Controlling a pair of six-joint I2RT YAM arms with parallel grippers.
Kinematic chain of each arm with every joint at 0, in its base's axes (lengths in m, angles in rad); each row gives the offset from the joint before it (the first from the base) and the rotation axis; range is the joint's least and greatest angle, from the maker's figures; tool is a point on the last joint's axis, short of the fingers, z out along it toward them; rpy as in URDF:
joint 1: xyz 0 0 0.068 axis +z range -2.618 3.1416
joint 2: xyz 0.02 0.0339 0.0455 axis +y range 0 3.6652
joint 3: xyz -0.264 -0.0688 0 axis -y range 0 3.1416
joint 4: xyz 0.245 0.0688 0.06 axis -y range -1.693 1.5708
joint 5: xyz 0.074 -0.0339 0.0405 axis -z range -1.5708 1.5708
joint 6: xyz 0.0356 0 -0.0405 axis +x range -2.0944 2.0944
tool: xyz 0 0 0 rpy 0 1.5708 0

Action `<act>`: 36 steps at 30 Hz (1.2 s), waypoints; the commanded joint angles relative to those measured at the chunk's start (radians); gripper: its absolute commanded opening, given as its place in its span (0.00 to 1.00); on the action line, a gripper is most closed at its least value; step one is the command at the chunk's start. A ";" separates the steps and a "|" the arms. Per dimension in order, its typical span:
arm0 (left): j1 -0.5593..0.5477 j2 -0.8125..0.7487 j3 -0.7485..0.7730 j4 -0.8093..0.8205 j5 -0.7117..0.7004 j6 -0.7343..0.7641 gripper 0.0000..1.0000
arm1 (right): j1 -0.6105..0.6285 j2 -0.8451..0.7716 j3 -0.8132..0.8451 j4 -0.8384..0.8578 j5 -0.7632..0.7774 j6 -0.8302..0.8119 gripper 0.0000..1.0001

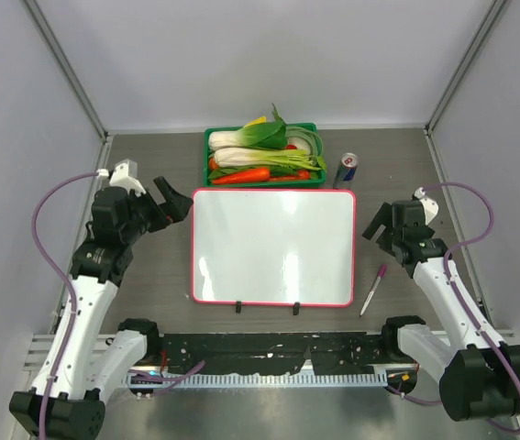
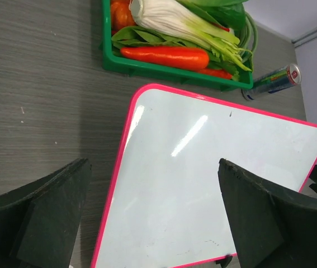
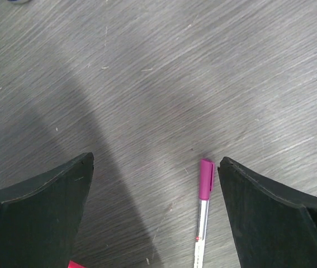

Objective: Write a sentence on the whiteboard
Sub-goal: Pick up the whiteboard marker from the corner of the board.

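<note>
The whiteboard [image 1: 273,246], glossy white with a pink frame, lies flat mid-table. Its surface is blank apart from faint smudges; the sentence is not in view. My left gripper [image 1: 173,205] hovers off the board's upper left corner, open and empty. In the left wrist view the whiteboard [image 2: 214,167] lies below and between the spread fingers of the left gripper [image 2: 153,162]. A capped magenta marker [image 1: 372,289] lies on the table just right of the board. My right gripper [image 1: 381,234] hangs open above it. In the right wrist view the marker [image 3: 203,206] sits beside the right finger of the right gripper [image 3: 156,158].
A green tray [image 1: 210,147] of vegetables stands behind the board, and the tray [image 2: 147,67] also shows in the left wrist view. A blue can [image 1: 348,169] stands to its right. Two black clips [image 1: 238,307] sit on the board's near edge. Enclosure walls close off both sides.
</note>
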 commanded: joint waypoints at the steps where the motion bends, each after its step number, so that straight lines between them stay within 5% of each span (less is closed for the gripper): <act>1: 0.003 0.081 0.087 -0.047 0.055 0.011 1.00 | -0.003 -0.014 0.066 -0.058 0.003 0.048 0.97; 13: 0.003 0.292 0.221 -0.153 0.180 0.040 1.00 | -0.003 0.066 0.095 -0.211 0.083 0.110 0.93; 30: 0.003 0.386 0.284 -0.172 0.207 0.079 1.00 | -0.003 0.209 -0.058 -0.164 -0.092 0.271 0.77; 33: 0.003 0.401 0.314 -0.205 0.195 0.093 1.00 | -0.003 0.221 -0.091 -0.144 -0.107 0.283 0.69; 35: 0.003 0.407 0.331 -0.216 0.189 0.099 1.00 | -0.003 0.236 -0.108 -0.132 -0.112 0.282 0.49; 36: 0.006 0.406 0.337 -0.216 0.186 0.099 1.00 | -0.004 0.246 -0.118 -0.121 -0.113 0.280 0.47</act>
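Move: The marker lies flat with its middle about 8 cm back from the right gripper, barely 1 cm to its left and some 10 cm below; its pink cap end is the farther-out one. The whiteboard's middle is about 27 cm to this gripper's left and 4 cm ahead, and the can stands roughly 21 cm ahead and 9 cm left. From the left gripper, the marker is about 48 cm right, 10 cm back and far below. Bring the right gripper down about 9 cm and back some 7 cm onto the marker, easing slightly left late on, tipping the fingers about 25 degrees further down and turning a little clockwise. Close them to about half with the marker between the tips. Meanwhile shift the open left gripper some 3 cm each forward, right and down, over the board's left part, tilting down. ##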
